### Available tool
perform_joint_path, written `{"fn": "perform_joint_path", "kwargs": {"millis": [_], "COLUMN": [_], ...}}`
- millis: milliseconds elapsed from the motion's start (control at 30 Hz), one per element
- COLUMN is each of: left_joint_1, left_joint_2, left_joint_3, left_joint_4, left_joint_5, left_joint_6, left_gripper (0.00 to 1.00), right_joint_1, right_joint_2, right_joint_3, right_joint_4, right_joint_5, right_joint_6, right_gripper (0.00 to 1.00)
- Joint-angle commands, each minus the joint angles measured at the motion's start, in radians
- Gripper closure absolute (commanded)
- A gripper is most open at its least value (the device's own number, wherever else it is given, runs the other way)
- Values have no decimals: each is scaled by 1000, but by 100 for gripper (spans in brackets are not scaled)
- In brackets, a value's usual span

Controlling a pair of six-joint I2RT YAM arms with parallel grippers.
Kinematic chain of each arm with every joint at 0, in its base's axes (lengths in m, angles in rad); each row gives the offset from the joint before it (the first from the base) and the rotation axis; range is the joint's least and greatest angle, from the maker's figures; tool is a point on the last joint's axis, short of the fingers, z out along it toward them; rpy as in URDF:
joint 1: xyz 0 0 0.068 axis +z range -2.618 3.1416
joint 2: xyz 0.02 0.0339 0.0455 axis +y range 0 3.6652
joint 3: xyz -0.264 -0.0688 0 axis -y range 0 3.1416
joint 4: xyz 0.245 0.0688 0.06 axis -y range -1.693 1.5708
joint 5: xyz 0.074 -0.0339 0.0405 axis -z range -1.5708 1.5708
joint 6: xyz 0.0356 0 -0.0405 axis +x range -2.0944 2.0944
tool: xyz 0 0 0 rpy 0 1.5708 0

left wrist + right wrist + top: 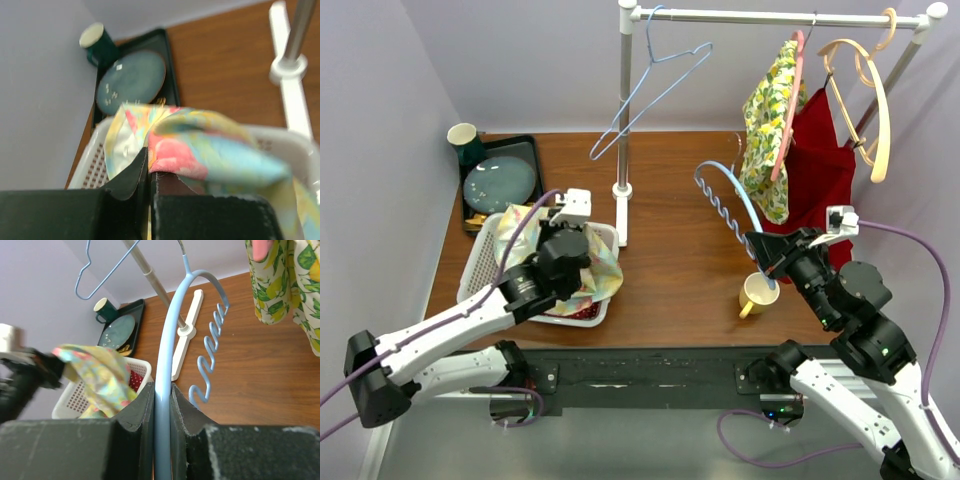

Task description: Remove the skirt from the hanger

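The skirt (603,268) is a floral cloth of pink, yellow and light blue, and it is off the hanger. My left gripper (572,252) is shut on it and holds it over the white basket (478,268). In the left wrist view the jaws (149,167) pinch the skirt (200,147) above the basket (92,160). My right gripper (766,250) is shut on the bare blue hanger (725,205), which has a wavy bar, and holds it above the table. In the right wrist view the hanger (170,330) runs between the shut jaws (161,390).
A garment rack's pole (626,100) and foot (621,215) stand mid-table. On its rail hang a wire hanger (650,95), a lemon-print garment (770,130), a red garment (820,170) and a wooden hanger (870,100). A yellow mug (757,293) is below my right gripper. A tray with a plate (500,182) and a green cup (465,140) are at the back left.
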Motion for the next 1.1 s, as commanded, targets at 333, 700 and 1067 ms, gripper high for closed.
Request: {"fn": "perform_joint_path", "kwargs": {"millis": [333, 700, 1067], "left_joint_1": [99, 175, 175], "left_joint_2": [-110, 22, 53], "left_joint_3": [-196, 98, 230], "left_joint_4": [-538, -1198, -1197], "left_joint_5": [-29, -253, -376], "left_joint_6": [-999, -1647, -1479], "left_gripper": [100, 100, 100], "right_joint_1": [0, -2, 0], "right_joint_2": [3, 16, -14], "right_joint_3": [30, 40, 58], "right_joint_4": [80, 89, 67], "right_joint_5": [-14, -25, -7], "right_joint_6": [9, 23, 9], "right_gripper": [100, 100, 100]}}
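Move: The white basket, where the floral skirt in the left fingers is being taken, has its middle about 7 cm to this hand's left, level with it fore and aft and some 22 cm below. The red dotted skirt inside lies nearly underneath, 3 cm back and 2 cm left. On the table, the green plate is roughly 23 cm ahead and 18 cm left, the rack's foot 22 cm ahead and 13 cm right. From the right hand, the basket is about 45 cm left, 10 cm ahead and 30 cm down. The floral skirt, still pinched in the shut left fingers, is carried down about 12 cm into the basket and drawn some 11 cm left and a little back, while the wrist swings about 30 degrees counter-clockwise and rolls its left side down. The left hand then climbs straight back to about its starting height, keeping its grip. The right hand stays put, still holding the blue hanger. ##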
